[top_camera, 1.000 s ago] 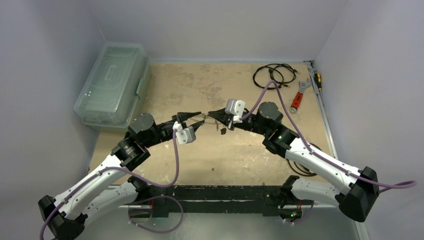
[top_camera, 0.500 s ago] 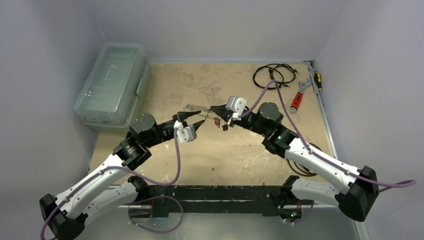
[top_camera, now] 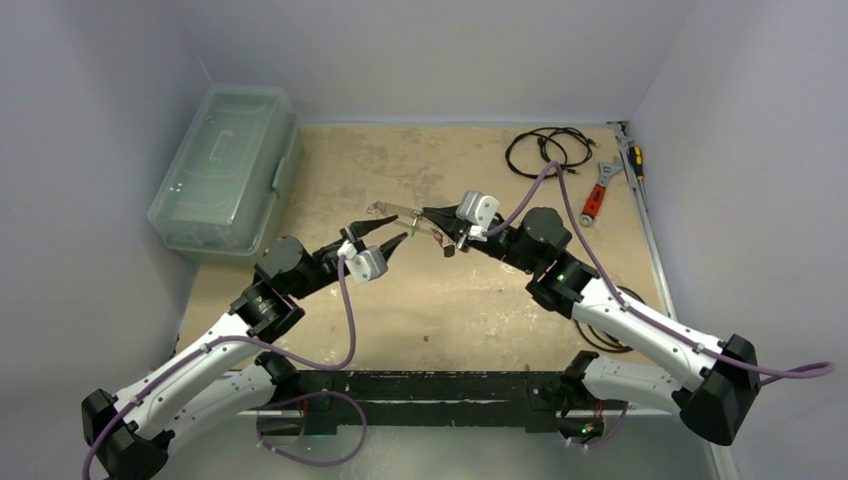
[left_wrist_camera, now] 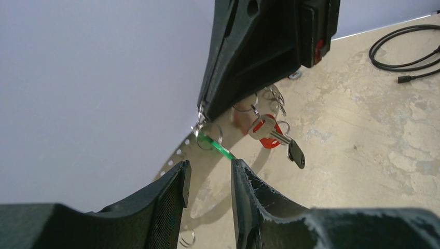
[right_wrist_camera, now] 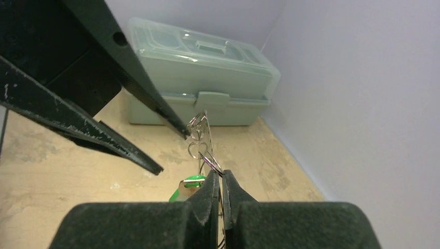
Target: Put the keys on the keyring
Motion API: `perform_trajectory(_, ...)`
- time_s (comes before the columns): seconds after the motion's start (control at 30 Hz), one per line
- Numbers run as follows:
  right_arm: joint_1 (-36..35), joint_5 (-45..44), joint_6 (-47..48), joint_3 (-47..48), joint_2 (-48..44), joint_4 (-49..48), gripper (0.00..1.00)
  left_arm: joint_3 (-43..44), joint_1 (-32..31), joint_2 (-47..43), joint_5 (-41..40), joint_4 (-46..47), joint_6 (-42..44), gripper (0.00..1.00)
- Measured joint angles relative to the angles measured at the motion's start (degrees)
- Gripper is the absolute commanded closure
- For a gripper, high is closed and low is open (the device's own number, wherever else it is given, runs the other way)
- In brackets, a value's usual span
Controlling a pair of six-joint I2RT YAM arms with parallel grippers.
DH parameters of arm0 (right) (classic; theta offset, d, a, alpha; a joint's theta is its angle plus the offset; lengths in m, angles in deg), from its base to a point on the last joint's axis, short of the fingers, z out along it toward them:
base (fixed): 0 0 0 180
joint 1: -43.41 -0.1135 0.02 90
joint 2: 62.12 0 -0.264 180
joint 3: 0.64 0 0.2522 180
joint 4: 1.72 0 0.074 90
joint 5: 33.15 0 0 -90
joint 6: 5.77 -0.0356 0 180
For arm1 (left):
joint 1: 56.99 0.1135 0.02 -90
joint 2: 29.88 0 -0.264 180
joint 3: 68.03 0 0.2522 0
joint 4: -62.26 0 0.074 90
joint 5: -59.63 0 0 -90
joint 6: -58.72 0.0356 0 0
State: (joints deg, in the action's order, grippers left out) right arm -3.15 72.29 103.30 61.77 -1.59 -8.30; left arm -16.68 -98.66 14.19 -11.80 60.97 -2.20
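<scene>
My right gripper [top_camera: 428,214] is shut on the rim of the keyring [top_camera: 386,211], a flat silvery strip with holes that sticks out to the left above the table. In the right wrist view its jaws [right_wrist_camera: 220,176] pinch the keyring [right_wrist_camera: 203,136] at a split ring, with the green key [right_wrist_camera: 189,184] hanging just below. From the left wrist I see the red key [left_wrist_camera: 267,132], the black key [left_wrist_camera: 296,154] and the green key [left_wrist_camera: 217,146] dangling under the right gripper [left_wrist_camera: 203,111]. My left gripper [left_wrist_camera: 210,168] is open and empty, and the green key's edge reaches its right fingertip [left_wrist_camera: 239,168]. In the top view the left gripper [top_camera: 383,233] sits just left of the keys [top_camera: 446,246].
A pale green plastic toolbox [top_camera: 230,165] stands at the far left. A black cable coil [top_camera: 545,150], a red-handled wrench [top_camera: 595,195] and a screwdriver [top_camera: 635,160] lie at the far right. One split ring [left_wrist_camera: 187,238] hangs on the left end of the held keyring, above the table.
My right gripper has carried the keyring and keys a little farther back and up. My left gripper has drawn back to the left, so the two tips stand farther apart.
</scene>
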Motion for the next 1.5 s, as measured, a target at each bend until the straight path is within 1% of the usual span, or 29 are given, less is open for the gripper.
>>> perform_trajectory(0.33,-1.55,1.99,-0.85,-0.42,2.29,0.37,1.00,0.00,0.00,0.04,0.92,1.64,0.02,0.63)
perform_trajectory(0.47,-1.81,2.78,-1.03,-0.42,2.91,1.14,1.00,0.00,0.00,0.46,1.33,1.60,0.09,0.66)
perform_trajectory(0.67,-2.08,4.35,-1.07,-0.42,2.91,1.81,1.00,0.00,0.02,1.46,1.95,0.59,0.68,0.69)
perform_trajectory(0.73,-2.19,4.98,-1.07,-0.42,2.89,1.97,1.00,0.00,0.02,1.79,2.10,-0.15,0.76,0.73)
perform_trajectory(0.77,-2.19,5.09,-1.07,-0.42,2.89,2.03,1.00,0.00,0.02,1.97,2.16,-0.46,0.94,0.78)
perform_trajectory(0.8,-2.19,5.20,-1.07,-0.42,2.89,2.12,1.00,0.00,0.02,2.12,2.21,-0.83,1.11,0.86)
perform_trajectory(0.83,-2.19,5.22,-1.03,-0.42,2.86,2.36,1.00,0.00,0.02,2.19,2.27,-1.18,1.49,0.96)
perform_trajectory(0.87,-2.19,5.33,-1.01,-0.42,2.86,2.67,1.00,0.00,0.02,2.19,2.34,-1.33,1.66,1.00)
perform_trajectory(1.07,-2.12,5.68,-1.05,-0.42,2.84,3.54,1.00,0.00,0.02,2.23,3.32,-2.54,2.43,1.00)
perform_trajectory(1.1,-2.12,5.70,-1.03,-0.42,2.84,3.67,0.97,0.00,0.02,2.21,3.50,-2.75,2.67,1.00)
perform_trajectory(1.13,-2.14,5.70,-0.98,-0.42,2.84,3.89,0.87,0.00,0.02,2.21,3.63,-2.97,2.99,1.00)
perform_trajectory(1.17,-2.14,5.75,-0.87,-0.39,2.84,4.28,0.80,0.00,0.02,2.21,3.76,-3.26,3.08,1.00)
perform_trajectory(1.23,-2.19,5.75,-0.35,-0.22,2.84,5.42,0.72,0.00,0.00,2.23,4.02,-4.09,3.15,1.00)
perform_trajectory(1.37,-2.19,5.99,1.44,1.27,2.84,8.57,0.69,0.02,0.02,2.43,4.15,-5.88,3.50,1.00)
perform_trajectory(1.5,-2.19,6.38,2.69,2.71,2.84,10.64,0.69,0.02,0.02,2.43,4.59,-7.34,3.58,1.00)
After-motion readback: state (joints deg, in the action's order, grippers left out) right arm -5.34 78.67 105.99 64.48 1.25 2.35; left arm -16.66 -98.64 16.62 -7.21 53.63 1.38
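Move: The right fingertips already pinch a small ring of the keyring, its middle about 1 cm below them. From the open left hand that ring lies about 4 cm to the right, 1 cm ahead and 2 cm above. The green tag hangs some 2 cm right and 1 cm back of the left hand, about level with it, and the red tag about 7 cm right, 2 cm back and 1 cm below. Both hands sink about 4 cm, the right leftward too; left fingers pinch the small ring, right's then open. ##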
